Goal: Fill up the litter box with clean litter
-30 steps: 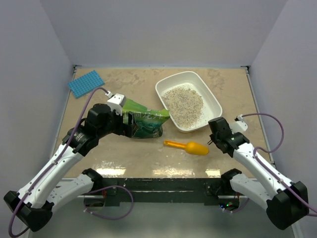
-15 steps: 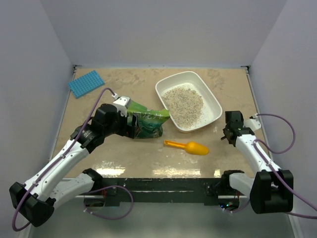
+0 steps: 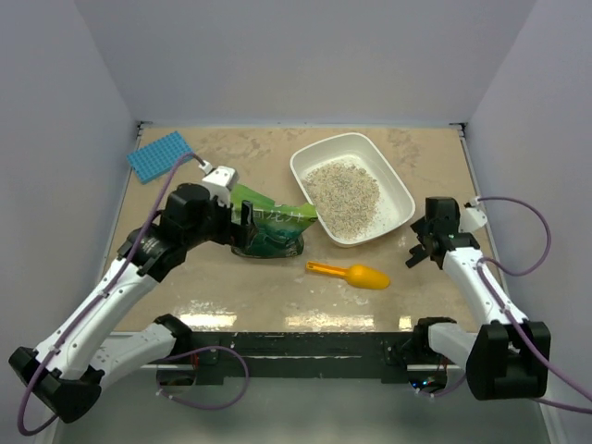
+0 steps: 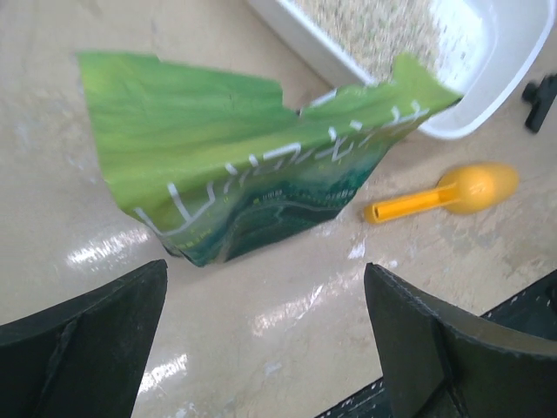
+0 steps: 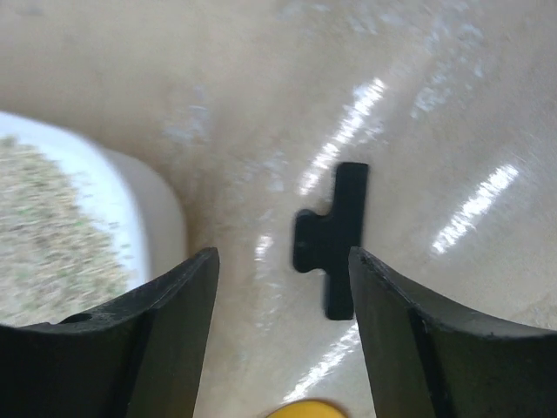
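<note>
The white litter box (image 3: 400, 191) stands right of the table's middle, with a heap of clean litter (image 3: 343, 192) inside. The left wrist view catches its near corner (image 4: 487, 96) and litter (image 4: 383, 26). The right wrist view shows its rim (image 5: 152, 218) and litter (image 5: 43, 235). My left gripper (image 3: 242, 228) is wide open just short of a green pouch bag (image 3: 273, 231) that stands upright. In its own view this gripper (image 4: 265, 331) holds nothing. My right gripper (image 3: 416, 246) is open and empty, right of the box (image 5: 283, 296).
An orange-yellow scoop (image 3: 356, 275) lies on the table in front of the box, also visible from the left wrist (image 4: 452, 196). A blue gridded mat (image 3: 159, 155) sits at the back left. A small black T-shaped piece (image 5: 335, 239) lies on the table ahead of the right fingers.
My right arm has swung right, away from the scoop, and its jaws have opened. My left arm has drawn slightly back from the bag. Bag, scoop and box stay put.
</note>
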Robot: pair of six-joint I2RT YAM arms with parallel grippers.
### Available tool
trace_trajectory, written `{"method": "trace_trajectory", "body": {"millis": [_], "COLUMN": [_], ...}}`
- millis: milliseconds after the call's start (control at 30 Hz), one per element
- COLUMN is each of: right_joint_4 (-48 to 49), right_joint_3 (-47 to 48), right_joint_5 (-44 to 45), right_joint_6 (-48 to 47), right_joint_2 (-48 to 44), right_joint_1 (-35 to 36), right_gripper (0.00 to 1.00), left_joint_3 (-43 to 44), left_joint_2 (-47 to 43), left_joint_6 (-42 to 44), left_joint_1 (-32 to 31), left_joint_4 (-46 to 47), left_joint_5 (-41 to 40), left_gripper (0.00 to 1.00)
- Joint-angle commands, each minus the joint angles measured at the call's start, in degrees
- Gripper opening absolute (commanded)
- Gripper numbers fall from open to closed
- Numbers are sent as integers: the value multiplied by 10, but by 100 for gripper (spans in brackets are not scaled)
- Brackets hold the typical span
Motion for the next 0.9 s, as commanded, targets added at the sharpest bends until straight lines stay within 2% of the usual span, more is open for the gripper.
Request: {"method": "trace_trajectory", "body": {"millis": [0, 67, 233, 367, 667, 800, 867], "right_joint_4": [35, 52, 46, 53, 84, 86, 89], "right_joint_3": [96, 133, 196, 218, 179, 168, 164], "right_joint_5": [-47, -111, -162, -193, -223, -229, -229], "right_joint_6": [-91, -132, -177, -186, -194, -205, -212], "right_joint_2": [-75, -83, -89, -97, -109, -111, -114], "right_joint_1": [-2, -2, 6, 14, 34, 36, 36], "right_gripper": [66, 66, 67, 67, 67, 67, 67], "left_joint_3": [125, 152, 190, 187, 144, 96, 79], "left_joint_2": [-16, 9, 54, 80, 147, 164, 166], "left_joint_6": [-14, -27, -53, -65, -79, -88, -96], "left_joint_1": [1, 1, 13, 81, 260, 292, 296], "left_joint_4": [-56, -79, -100, -81, -30, 0, 25], "left_joint_5": [-65, -78, -108, -69, 179, 307, 338], "left_gripper": [100, 100, 100, 100, 100, 100, 100]}}
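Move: The open green litter bag stands just beyond the left hand, its middle about 3 cm ahead, 6 cm to the right and 9 cm lower; the litter box is some 15 cm ahead and 25 cm to the right. From the right hand that bag lies roughly 37 cm to the left and 1 cm ahead. The black clip is some 4 cm under the right hand and 2 cm back, with the box 16 cm left and 13 cm ahead, and the orange scoop 16 cm left and 6 cm back. The right hand, already free of the black clip, climbs away from it by about 20 cm while going some 8 cm left and 5 cm forward towards the litter box and bag, its wrist swinging counter-clockwise and its fingers tipping up about 30 degrees, still part open. The left hand, wide open and empty, first lifts about 10 cm, then sinks to its old height as it goes forward and left away from the bag, ending about 8 cm farther out and 6 cm farther left, with the wrist turning counter-clockwise and the fingers finally tipping down. ##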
